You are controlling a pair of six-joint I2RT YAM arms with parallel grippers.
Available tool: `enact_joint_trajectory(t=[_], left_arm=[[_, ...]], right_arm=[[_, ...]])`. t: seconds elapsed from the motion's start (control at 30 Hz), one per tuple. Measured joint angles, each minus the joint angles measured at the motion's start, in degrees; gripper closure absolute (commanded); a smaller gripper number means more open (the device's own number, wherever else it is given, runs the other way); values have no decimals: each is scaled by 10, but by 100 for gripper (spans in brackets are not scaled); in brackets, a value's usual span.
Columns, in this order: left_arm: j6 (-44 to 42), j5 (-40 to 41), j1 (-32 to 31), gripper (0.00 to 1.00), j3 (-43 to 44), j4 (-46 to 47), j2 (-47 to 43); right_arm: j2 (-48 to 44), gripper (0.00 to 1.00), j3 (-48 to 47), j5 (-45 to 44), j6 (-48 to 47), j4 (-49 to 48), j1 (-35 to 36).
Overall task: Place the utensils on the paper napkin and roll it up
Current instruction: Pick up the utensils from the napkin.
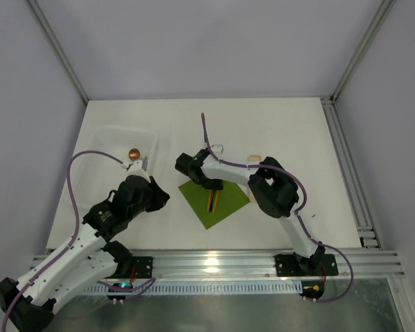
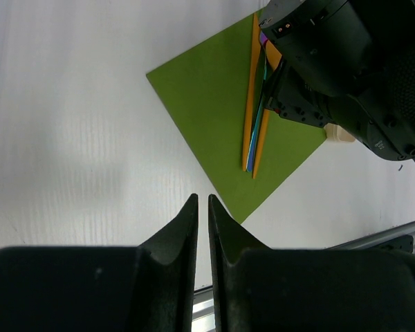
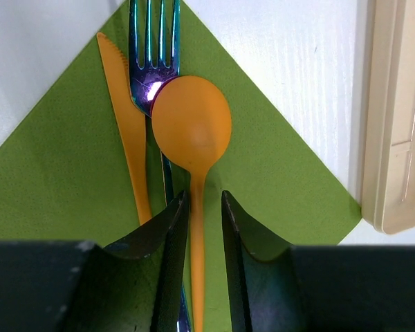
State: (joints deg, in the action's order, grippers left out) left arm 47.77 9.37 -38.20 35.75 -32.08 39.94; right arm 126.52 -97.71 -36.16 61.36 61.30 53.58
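The olive-green paper napkin (image 1: pixel 227 196) lies as a diamond on the white table, between the two arms. On it the utensils lie side by side: an orange spoon (image 3: pixel 191 121), an iridescent fork (image 3: pixel 154 48) and an orange knife (image 3: pixel 128 117). My right gripper (image 3: pixel 203 195) hovers low over them, open, its jaws either side of the spoon's handle with a gap on the right. In the left wrist view the utensils (image 2: pixel 254 131) run along the napkin (image 2: pixel 207 104). My left gripper (image 2: pixel 201 200) is shut and empty, just off the napkin's near-left corner.
A clear plastic tray (image 1: pixel 109 131) sits at the back left, with a small copper-coloured ball (image 1: pixel 133 153) at its edge. A beige plastic piece (image 3: pixel 394 117) lies beside the napkin's right corner. The metal rail (image 1: pixel 214 259) runs along the near edge.
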Motion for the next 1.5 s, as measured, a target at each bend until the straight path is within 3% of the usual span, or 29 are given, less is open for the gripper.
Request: enact_joint_trajectory(t=[1.07, 1.3, 1.5], left_arm=[[0, 0, 0, 88, -5, 0, -1], [0, 0, 0, 88, -5, 0, -1], [0, 0, 0, 88, -5, 0, -1]], right_arm=[[-8, 96, 16, 1, -1, -14, -1], [-51, 96, 65, 1, -1, -40, -1], [-150, 96, 139, 5, -7, -92, -2]])
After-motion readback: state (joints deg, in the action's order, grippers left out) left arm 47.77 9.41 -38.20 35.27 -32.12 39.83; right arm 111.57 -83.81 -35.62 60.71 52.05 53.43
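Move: Between the open fingertips of the low right hand lies the orange spoon's handle; the spoon's middle is about 2 cm back and 1 cm below. The fork's middle is some 2 cm left and level fore and aft, the orange knife's about 3 cm left and 1 cm back, the beige tray's roughly 12 cm right and 2 cm ahead. From the left hand, the spoon is about 8 cm ahead, 15 cm right and 14 cm below. Closing on the spoon's handle just behind its bowl, the right fingers pinch it while the hand stays put close over the napkin. Then the hand lifts the spoon about 4 cm, slowly at first and faster at the end, easing about 1 cm to the right, away from the fork and knife, and 1 cm back as the wrist tilts some 10 degrees. ##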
